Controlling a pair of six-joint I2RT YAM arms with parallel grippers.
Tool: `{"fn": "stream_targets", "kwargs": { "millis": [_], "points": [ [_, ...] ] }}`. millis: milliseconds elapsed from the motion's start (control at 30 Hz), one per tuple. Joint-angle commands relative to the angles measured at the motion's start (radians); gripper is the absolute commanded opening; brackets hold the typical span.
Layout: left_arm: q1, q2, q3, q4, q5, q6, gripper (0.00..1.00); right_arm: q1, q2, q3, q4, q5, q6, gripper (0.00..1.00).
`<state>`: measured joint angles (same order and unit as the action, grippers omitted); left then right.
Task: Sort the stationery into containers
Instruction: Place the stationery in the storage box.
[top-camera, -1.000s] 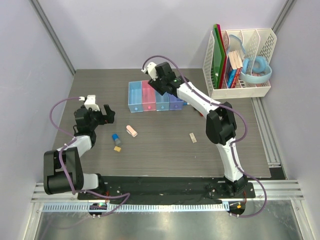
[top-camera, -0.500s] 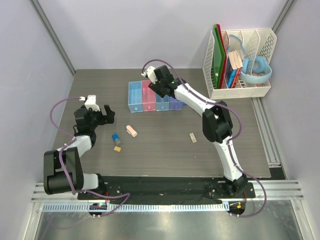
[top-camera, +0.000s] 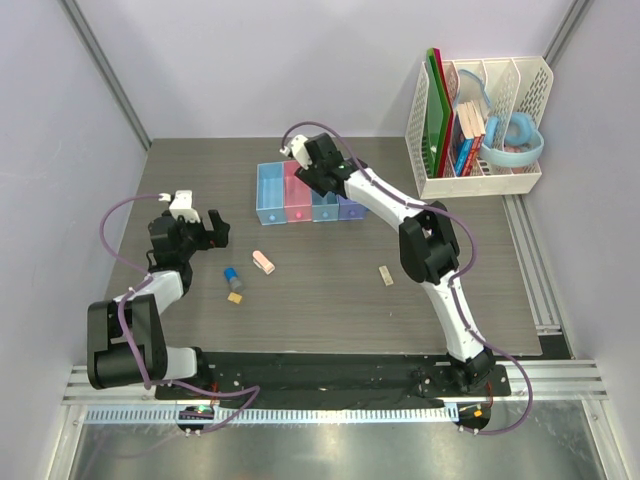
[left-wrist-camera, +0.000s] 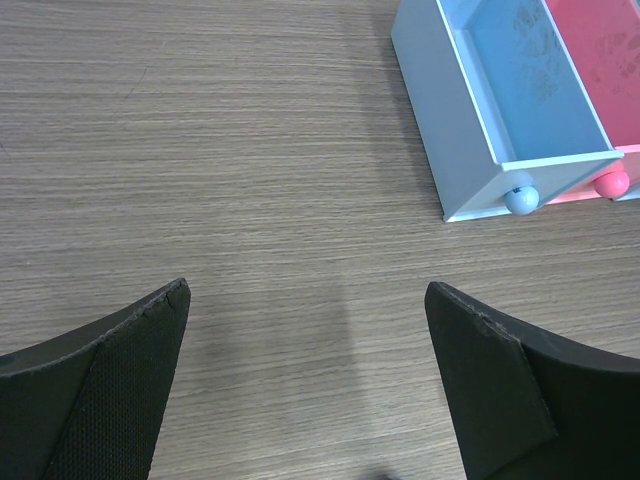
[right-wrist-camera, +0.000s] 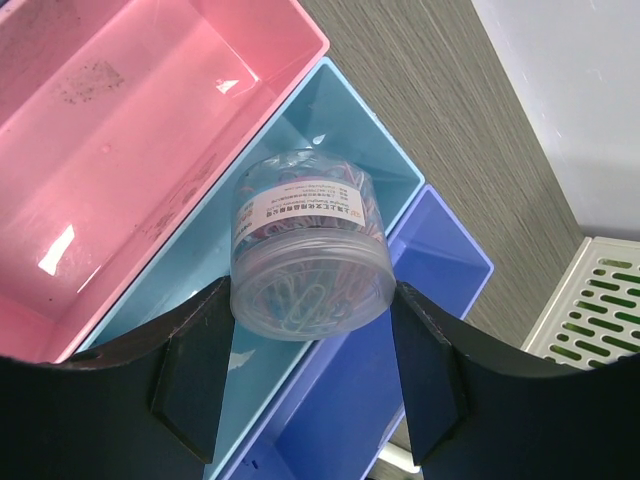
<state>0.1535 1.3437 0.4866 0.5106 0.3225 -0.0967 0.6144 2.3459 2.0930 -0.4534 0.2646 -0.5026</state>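
Observation:
My right gripper (top-camera: 316, 172) (right-wrist-camera: 312, 296) is shut on a clear round tub of paper clips (right-wrist-camera: 305, 240), holding it over the third, light-blue bin (right-wrist-camera: 372, 160) in the row of four joined bins (top-camera: 270, 196). The pink bin (right-wrist-camera: 120, 150) is on one side of it and the violet-blue bin (right-wrist-camera: 340, 420) on the other. My left gripper (top-camera: 205, 226) (left-wrist-camera: 305, 370) is open and empty above bare table, left of the first light-blue bin (left-wrist-camera: 520, 90). A pink eraser (top-camera: 263, 262), a blue-capped cylinder (top-camera: 232, 275), a tiny yellow piece (top-camera: 235, 297) and a beige eraser (top-camera: 385, 275) lie on the table.
A tall white perforated file rack (top-camera: 480, 120) with green boards, books and a light-blue ring stands at the back right; its corner shows in the right wrist view (right-wrist-camera: 600, 300). Grey walls close in the left and back sides.
My right gripper has moved down over the bins with the tub in it. The left arm has not moved.

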Motion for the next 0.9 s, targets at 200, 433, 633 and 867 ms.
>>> {"fn": "stream_targets", "kwargs": {
  "millis": [200,433,633,867],
  "points": [
    [0.004,-0.012,0.024,0.014,0.015,0.020,1.00,0.013,-0.010,0.045,0.078,0.097,-0.051,0.73],
    [0.007,-0.014,0.027,0.006,0.016,0.022,1.00,0.016,-0.005,0.035,0.097,0.119,-0.056,0.85],
    [0.008,-0.015,0.027,0.006,0.015,0.028,1.00,0.022,-0.034,0.015,0.102,0.133,-0.051,0.85],
    [0.004,-0.023,0.040,-0.064,0.191,0.116,1.00,0.024,-0.259,-0.086,-0.034,-0.020,0.009,0.84]
  ]
}}
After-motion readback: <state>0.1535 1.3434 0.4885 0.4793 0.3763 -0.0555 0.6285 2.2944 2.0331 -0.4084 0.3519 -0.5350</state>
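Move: The right hand holds the jar of clips over the light blue compartment between the pink and purple ones. That compartment's middle lies about 1 cm back, 1 cm to the hand's left and 5 cm below. The pink compartment's middle is some 7 cm left and the purple's 5 cm right, both about 1 cm back and 5 cm below. From the left hand, the light blue compartment is roughly 14 cm ahead, 24 cm right and 5 cm lower. With the jar's body already down between the compartment walls, the right hand opens its fingers by about a fifth of their range and lets go of the jar's lid end, rising about 1.5 cm and easing some 1 cm forward as the fingers tip up about 5 degrees. It then draws back about 1 cm, still barely above the box and drifting slightly right, with the open fingers clear of the jar. ##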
